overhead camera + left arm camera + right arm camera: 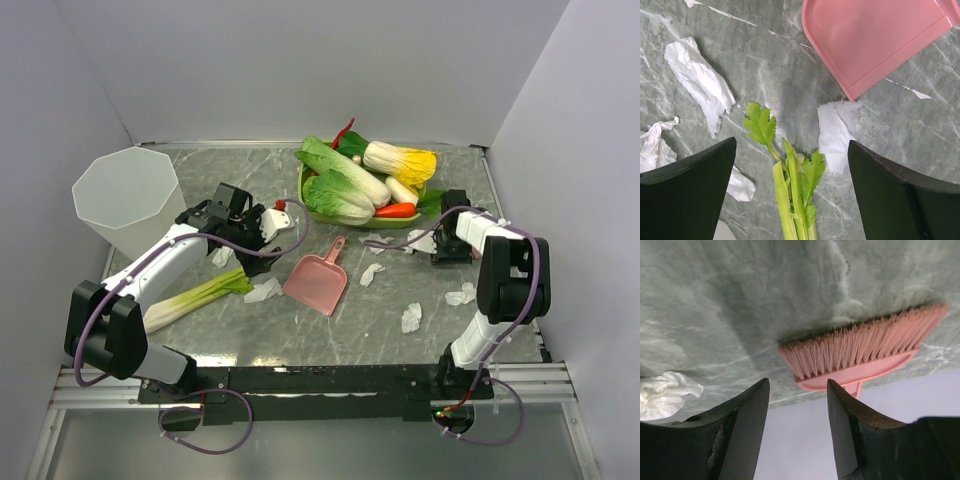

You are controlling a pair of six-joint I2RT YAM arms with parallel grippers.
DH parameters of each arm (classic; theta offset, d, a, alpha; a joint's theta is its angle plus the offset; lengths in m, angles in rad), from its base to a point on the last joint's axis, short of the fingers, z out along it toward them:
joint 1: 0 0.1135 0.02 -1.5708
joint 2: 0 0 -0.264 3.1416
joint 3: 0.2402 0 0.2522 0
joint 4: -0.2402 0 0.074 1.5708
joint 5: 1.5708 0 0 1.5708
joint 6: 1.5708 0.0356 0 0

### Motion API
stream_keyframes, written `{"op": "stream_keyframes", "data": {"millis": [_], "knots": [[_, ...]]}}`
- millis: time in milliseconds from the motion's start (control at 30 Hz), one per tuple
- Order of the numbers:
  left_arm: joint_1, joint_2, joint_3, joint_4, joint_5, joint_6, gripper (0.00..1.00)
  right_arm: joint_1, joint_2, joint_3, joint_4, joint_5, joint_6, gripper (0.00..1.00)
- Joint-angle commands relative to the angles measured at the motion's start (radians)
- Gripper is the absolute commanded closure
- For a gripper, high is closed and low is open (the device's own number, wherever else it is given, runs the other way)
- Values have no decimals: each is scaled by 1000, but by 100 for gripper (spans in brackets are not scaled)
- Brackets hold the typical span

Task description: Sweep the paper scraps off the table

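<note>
Several white paper scraps lie on the grey-green table (330, 340): one (372, 272) right of the pink dustpan (318, 282), others (410, 318) (461, 294) at the front right, and one (263, 291) by the celery's top. My left gripper (262, 230) hangs open above the table. In the left wrist view the left gripper (792, 145) frames the celery's leaves (760, 122), a scrap (834, 132) by the dustpan's lip (875, 40) and a longer scrap (697, 80). My right gripper (797, 385) is open, facing a pink brush (865, 352) just beyond its tips, with a scrap (665, 392) to its left.
A tall white bin (128, 197) stands at the back left. A green tray (303, 185) piled with toy vegetables sits at the back centre. The celery (195, 298) lies beside the left arm. White walls close in the table on three sides.
</note>
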Motion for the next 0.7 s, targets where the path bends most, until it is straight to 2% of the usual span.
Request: {"op": "stream_keyframes", "data": {"millis": [0, 267, 367, 567, 667], "knots": [[-4, -18, 32, -6, 29, -2, 3, 8, 51, 15, 25, 68, -25, 46], [-4, -28, 32, -17, 23, 7, 3, 16, 103, 3, 58, 96, -10, 50], [-4, -26, 35, -20, 21, 14, 3, 19, 112, -8, 77, 90, 4, 57], [-4, -26, 39, -17, 35, 11, 4, 21, 88, -37, 98, 48, 38, 92], [-5, -32, 56, -22, 47, 10, 3, 34, 29, -35, 48, -4, 76, 100]]}}
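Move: The brush lies almost under the right hand: its head is centred about 5 cm ahead, 2 cm to the right and 3 cm below, with the near corner of the bristles just beneath the open fingers. One scrap lies some 8 cm back and 1 cm left of that hand, another about 19 cm left and 4 cm ahead. From the idle left hand the brush is roughly 44 cm right, 4 cm ahead and 11 cm lower. The brush's near bristle corner is what the right hand comes down on: it sinks about 2.5 cm, easing some 1 cm to the right, fingers pointing down with barely any tilt. The descent slows early on, then the half-open fingers shut almost fully, their tips meeting at that corner and pinching a few bristle ends. ##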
